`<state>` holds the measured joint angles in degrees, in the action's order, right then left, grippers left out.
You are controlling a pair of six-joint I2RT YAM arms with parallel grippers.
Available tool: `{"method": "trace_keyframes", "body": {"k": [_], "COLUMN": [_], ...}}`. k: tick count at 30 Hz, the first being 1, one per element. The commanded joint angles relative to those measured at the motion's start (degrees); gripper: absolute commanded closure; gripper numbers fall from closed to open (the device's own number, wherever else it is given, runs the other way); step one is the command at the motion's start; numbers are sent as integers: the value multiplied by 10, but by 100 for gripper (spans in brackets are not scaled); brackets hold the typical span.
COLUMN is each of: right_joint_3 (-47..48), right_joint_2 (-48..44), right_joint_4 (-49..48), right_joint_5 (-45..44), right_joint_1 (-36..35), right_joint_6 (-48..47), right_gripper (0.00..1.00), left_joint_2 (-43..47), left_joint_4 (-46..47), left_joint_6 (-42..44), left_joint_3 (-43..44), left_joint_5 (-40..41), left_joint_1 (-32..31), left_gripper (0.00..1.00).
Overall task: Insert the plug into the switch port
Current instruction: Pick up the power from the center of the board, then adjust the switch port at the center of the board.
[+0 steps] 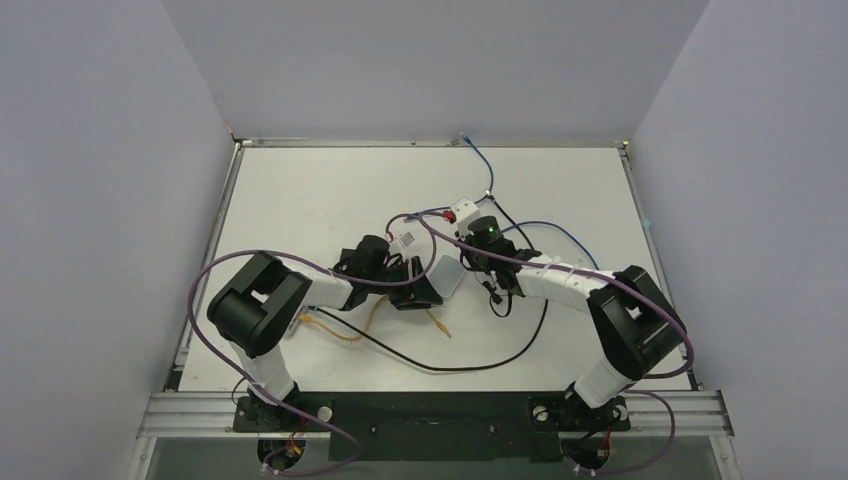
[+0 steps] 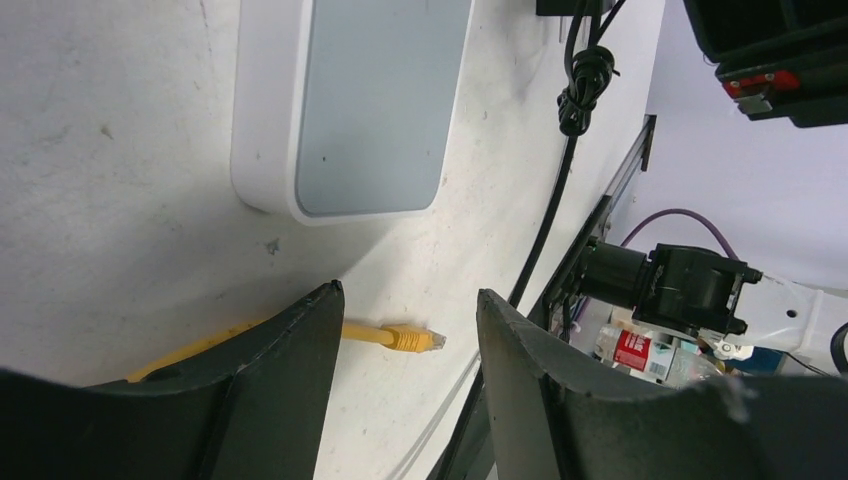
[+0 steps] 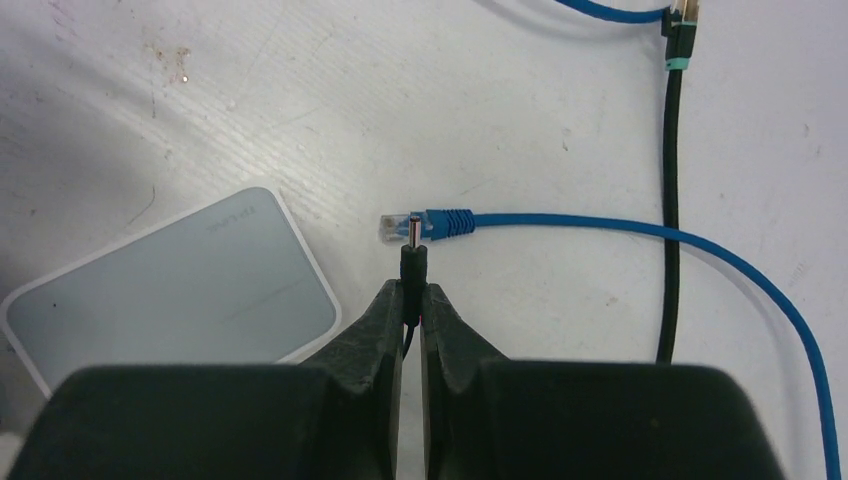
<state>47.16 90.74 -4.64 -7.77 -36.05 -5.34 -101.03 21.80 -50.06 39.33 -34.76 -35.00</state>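
The switch (image 2: 350, 100) is a flat white box with a pale grey face, lying on the table; its port does not show in any view. My left gripper (image 2: 410, 292) stands open just short of the box's near corner, holding nothing. My right gripper (image 3: 413, 295) is shut on a thin black plug (image 3: 414, 262) whose tip sticks out past the fingertips. The switch (image 3: 170, 285) lies to the left of that plug, apart from it. In the top view the switch (image 1: 446, 275) sits between the left gripper (image 1: 415, 290) and the right gripper (image 1: 478, 262).
A yellow cable's plug (image 2: 412, 339) lies on the table under the left fingers. A blue cable's plug (image 3: 430, 224) lies just beyond the black plug's tip. A black cable (image 3: 672, 200) runs down the right, and the same cable (image 1: 440, 365) loops on near the front.
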Motion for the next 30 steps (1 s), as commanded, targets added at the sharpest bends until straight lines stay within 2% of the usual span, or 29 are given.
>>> {"method": "trace_keyframes", "body": {"k": [1, 8, 14, 30], "right_joint_3": [43, 87, 107, 58], "right_joint_2": [24, 80, 106, 83], "right_joint_4": [-14, 17, 43, 45], "right_joint_5": [59, 123, 138, 139], "right_joint_1": [13, 36, 38, 6], "right_joint_6": [-7, -17, -8, 31], "right_gripper": [100, 100, 100, 100], "left_joint_2": [-17, -14, -4, -7], "left_joint_4": [33, 38, 34, 32], "left_joint_6": [-4, -6, -4, -4], "left_joint_3": [-15, -36, -47, -42], "left_joint_5": [24, 37, 40, 34], "left_joint_1": [11, 29, 41, 51], "left_gripper": [50, 50, 50, 50]}}
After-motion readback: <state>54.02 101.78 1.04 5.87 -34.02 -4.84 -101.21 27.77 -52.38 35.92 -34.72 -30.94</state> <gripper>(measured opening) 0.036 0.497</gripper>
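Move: The right hand holds the power plug; the switch it is meant for lies about 7 cm to that hand's left, 2 cm back and 5 cm below. A blue cable plug lies about 4 cm ahead of the right hand, 2 cm to its left and 6 cm below. From the open left hand the switch is some 7 cm ahead, 3 cm to the right and 3 cm lower, while a yellow cable plug lies 4 cm back and 2 cm right, 4 cm down. Still pinching the power plug, the right hand sinks about 5 cm towards the switch's right-hand edge while working some 2.5 cm left; it first reaches forward a little, then draws back about 3 cm, its fingers tipping some 15 degrees further down. The left hand, half open, shifts about 2 cm forward and 2 cm left beside the switch, seeming to drag the yellow cable along. ##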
